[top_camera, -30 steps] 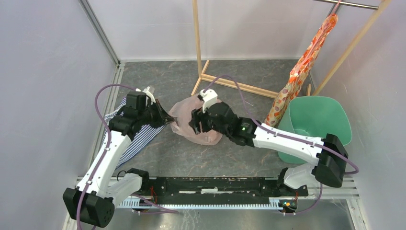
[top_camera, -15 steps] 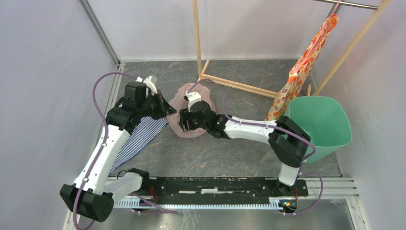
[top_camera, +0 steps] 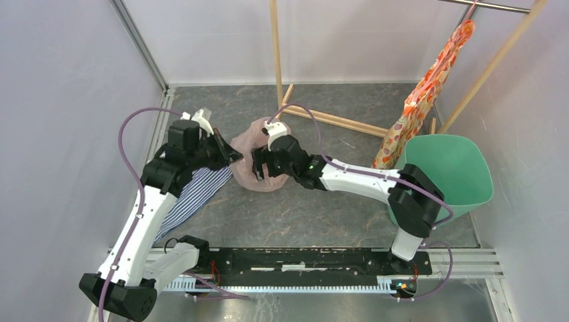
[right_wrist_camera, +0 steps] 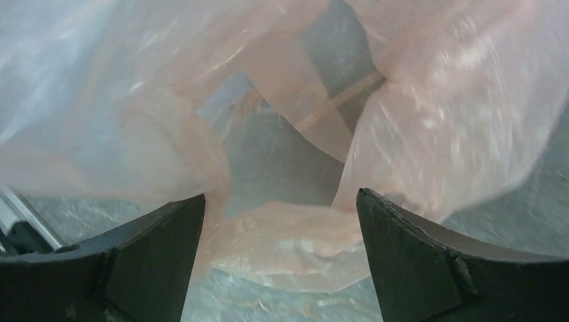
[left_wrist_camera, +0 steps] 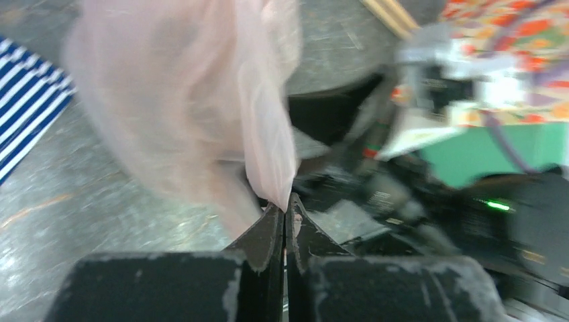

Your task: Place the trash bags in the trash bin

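The pale-pink translucent trash bag (top_camera: 247, 159) lies crumpled on the grey floor at mid-table. My left gripper (top_camera: 236, 155) is shut on the bag's left edge; in the left wrist view a pink fold (left_wrist_camera: 268, 144) comes out from between the closed tips of my left gripper (left_wrist_camera: 285, 201). My right gripper (top_camera: 259, 171) hangs over the bag's right side with its jaws wide apart. In the right wrist view my right gripper (right_wrist_camera: 280, 198) has loose bag plastic (right_wrist_camera: 282, 241) lying between its open fingers, not pinched. The mint-green trash bin (top_camera: 448, 176) stands at the far right.
A blue-white striped cloth (top_camera: 194, 193) lies under the left arm. An orange floral bag (top_camera: 423, 97) hangs from a wooden rack (top_camera: 276, 64) behind the bin. Grey walls close in on the left, back and right.
My right arm sank toward the bag's right flank and its jaws opened wider over the bag. My left gripper, still pinching the bag, rose slightly, stretching the plastic.
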You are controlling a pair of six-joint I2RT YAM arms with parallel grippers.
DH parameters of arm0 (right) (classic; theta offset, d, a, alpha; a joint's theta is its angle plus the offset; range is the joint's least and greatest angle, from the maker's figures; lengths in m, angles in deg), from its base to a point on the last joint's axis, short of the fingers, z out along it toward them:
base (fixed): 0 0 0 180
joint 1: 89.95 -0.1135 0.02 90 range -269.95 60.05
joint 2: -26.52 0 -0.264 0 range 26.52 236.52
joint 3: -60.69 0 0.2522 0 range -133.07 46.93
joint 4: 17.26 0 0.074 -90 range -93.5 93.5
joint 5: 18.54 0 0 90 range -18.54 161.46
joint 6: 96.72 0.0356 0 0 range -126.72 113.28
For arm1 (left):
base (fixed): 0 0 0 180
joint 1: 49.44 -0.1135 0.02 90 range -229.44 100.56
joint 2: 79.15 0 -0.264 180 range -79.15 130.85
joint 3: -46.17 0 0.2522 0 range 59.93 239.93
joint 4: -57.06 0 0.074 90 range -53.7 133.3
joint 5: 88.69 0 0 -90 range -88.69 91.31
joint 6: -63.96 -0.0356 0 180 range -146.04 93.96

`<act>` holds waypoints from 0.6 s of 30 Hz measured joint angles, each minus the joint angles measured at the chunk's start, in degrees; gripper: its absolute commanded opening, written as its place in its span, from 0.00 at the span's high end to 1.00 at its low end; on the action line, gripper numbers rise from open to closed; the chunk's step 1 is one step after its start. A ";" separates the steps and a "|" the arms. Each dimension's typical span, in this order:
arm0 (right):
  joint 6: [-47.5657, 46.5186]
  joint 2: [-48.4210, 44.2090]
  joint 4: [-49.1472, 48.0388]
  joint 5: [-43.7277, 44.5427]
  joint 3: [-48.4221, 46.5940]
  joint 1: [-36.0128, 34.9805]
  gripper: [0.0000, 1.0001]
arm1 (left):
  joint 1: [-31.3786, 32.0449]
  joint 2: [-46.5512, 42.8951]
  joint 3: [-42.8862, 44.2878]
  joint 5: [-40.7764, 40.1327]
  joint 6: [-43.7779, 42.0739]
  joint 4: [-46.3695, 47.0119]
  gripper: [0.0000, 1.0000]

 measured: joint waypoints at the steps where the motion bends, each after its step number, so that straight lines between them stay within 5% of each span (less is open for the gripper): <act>1: -0.35 -1.60 1.38 -0.13 1.07 0.00 0.07 | 0.00 -0.81 -1.84 -1.73 -0.02 0.22 0.98; 9: -5.05 -12.00 8.79 -2.91 2.25 1.88 0.06 | -0.02 -2.27 -16.65 -12.57 -0.02 -0.35 0.98; 18: -9.44 -9.90 7.78 -5.66 1.81 13.97 0.07 | -0.07 -1.97 -17.84 -16.52 -0.07 0.04 0.98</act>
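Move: The left hand pinches the trash bag's edge, with the bag's middle about 6 cm ahead, 5 cm right and 18 cm below. From the open right hand that middle is about 4 cm ahead, level sideways and 5 cm lower. Beyond it the wooden stand's foot lies some 23 cm ahead and 8 cm right of the right hand; the striped cloth lies roughly 24 cm left of that hand, level with it. Left hand lowers its pinched bag edge about 13 cm; open right hand sweeps 10 cm right, then forward. ##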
